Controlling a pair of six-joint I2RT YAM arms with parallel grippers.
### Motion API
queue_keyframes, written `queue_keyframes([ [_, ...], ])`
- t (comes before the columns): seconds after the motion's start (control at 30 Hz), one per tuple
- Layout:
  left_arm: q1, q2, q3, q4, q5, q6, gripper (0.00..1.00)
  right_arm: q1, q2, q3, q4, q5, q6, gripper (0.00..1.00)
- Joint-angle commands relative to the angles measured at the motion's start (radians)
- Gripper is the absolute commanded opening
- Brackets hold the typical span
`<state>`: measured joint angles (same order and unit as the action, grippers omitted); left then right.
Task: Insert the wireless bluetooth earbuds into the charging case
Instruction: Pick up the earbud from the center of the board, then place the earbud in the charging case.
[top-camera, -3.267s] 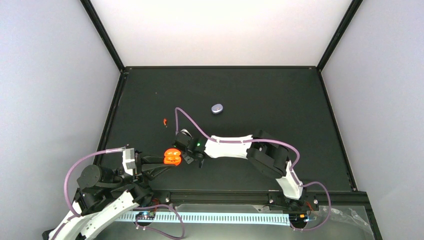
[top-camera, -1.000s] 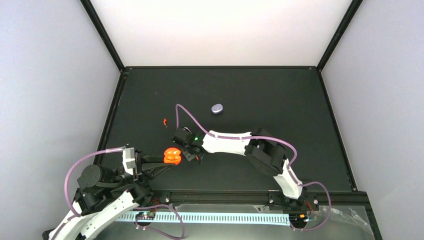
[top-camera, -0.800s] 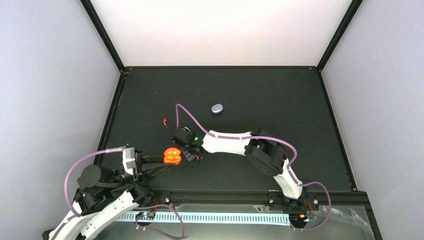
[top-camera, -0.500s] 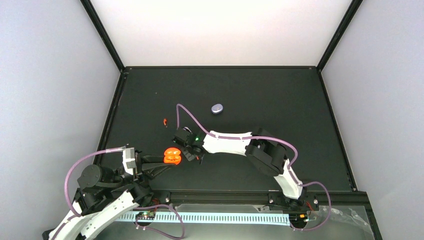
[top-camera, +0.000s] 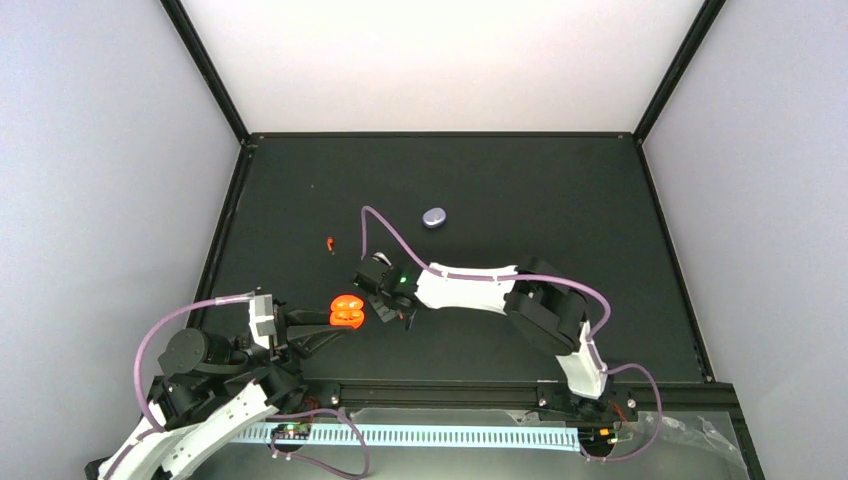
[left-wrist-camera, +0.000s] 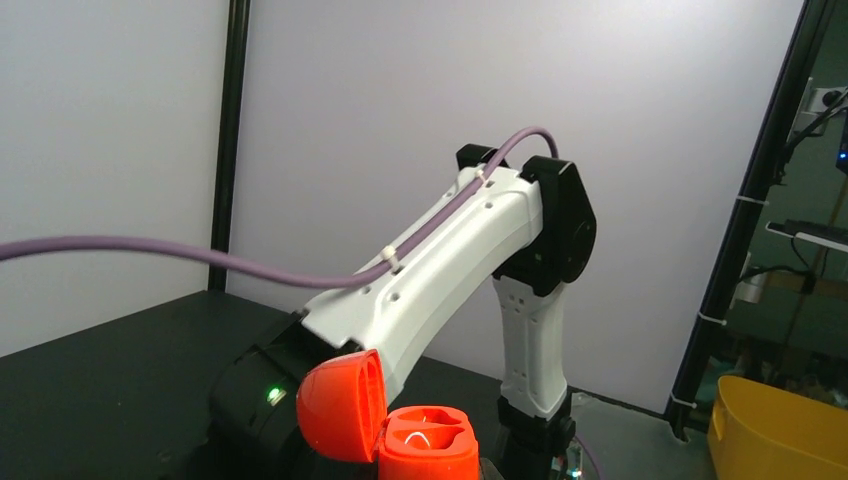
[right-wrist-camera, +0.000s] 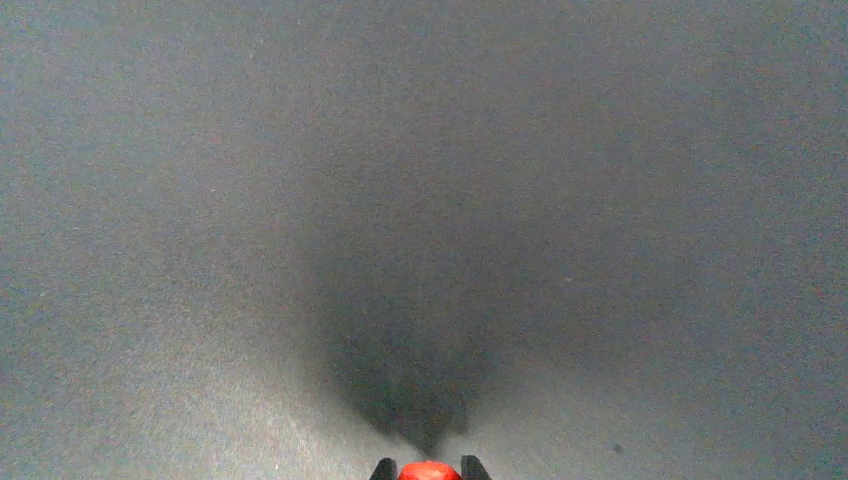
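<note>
My left gripper (top-camera: 328, 321) is shut on the base of an open red-orange charging case (top-camera: 347, 311) and holds it above the table's near-left part. In the left wrist view the case (left-wrist-camera: 428, 447) shows two hollow wells, with its lid (left-wrist-camera: 338, 404) swung up to the left. Just right of the case, my right gripper (top-camera: 403, 317) is shut on a red-orange earbud (right-wrist-camera: 428, 471), which shows between the black fingertips (right-wrist-camera: 383, 468) a little above the mat. Another red-orange earbud (top-camera: 330, 242) lies on the mat farther back, to the left.
A closed lavender case (top-camera: 433, 217) lies on the black mat (top-camera: 520, 200) behind the right arm. The right arm's white forearm (left-wrist-camera: 440, 260) rises close behind the open case. Black frame rails border the mat, and a yellow bin (left-wrist-camera: 780, 430) stands off the table.
The right gripper's jaws have closed on the red-orange earbud. The right wrist has shifted slightly to the right, away from the case. The left arm and the case have held still.
</note>
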<state>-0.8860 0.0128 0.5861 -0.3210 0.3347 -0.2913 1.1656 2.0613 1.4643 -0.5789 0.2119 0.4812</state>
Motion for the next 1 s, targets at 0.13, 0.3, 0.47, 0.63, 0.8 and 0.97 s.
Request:
queue_keyframes([
  [0.13,-0.005,-0.085,0.003,0.023,-0.029,-0.009,0.01,-0.017,-0.236,-0.107,0.045,0.126,0.039,0.01],
  [0.3,-0.005,-0.061,0.003,0.073,-0.032,-0.004,0.02,-0.044,-0.451,-0.172,0.049,0.167,0.025,0.01],
  [0.47,-0.005,0.016,0.001,0.165,-0.031,0.015,0.01,-0.05,-0.698,-0.205,0.053,0.194,-0.035,0.01],
  [0.63,-0.006,0.132,-0.008,0.349,-0.041,0.051,0.02,-0.05,-0.913,-0.203,0.079,0.166,-0.14,0.01],
  [0.8,-0.006,0.297,-0.025,0.598,-0.052,0.073,0.02,-0.05,-1.059,-0.169,0.116,0.085,-0.234,0.01],
  [0.97,-0.005,0.485,-0.046,0.893,-0.028,0.054,0.02,-0.049,-1.152,-0.137,0.177,-0.045,-0.308,0.01],
])
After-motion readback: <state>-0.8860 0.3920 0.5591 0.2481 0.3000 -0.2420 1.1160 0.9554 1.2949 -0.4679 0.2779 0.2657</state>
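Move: The open orange charging case, held up in the left hand, is roughly 32 cm above the right hand, some 16 cm back and 3 cm to its left. On the board, the purple case lies about 28 cm ahead and 10 cm to the right of the right hand; the other orange earbud is about 20 cm ahead and 16 cm left. From the left hand, the earbud in the right fingers is about 16 cm ahead, 3 cm right and 33 cm down. Still pinching the orange earbud, the right hand sweeps up some 40 cm from the board and about 16 cm to the right, drifting slightly back late on, and tips its fingers up by nearly 60 degrees until they point forward-left, almost level. The left hand keeps its hold on the open case, first lifting it, then carrying it forward and right too, about 5 cm each way. ##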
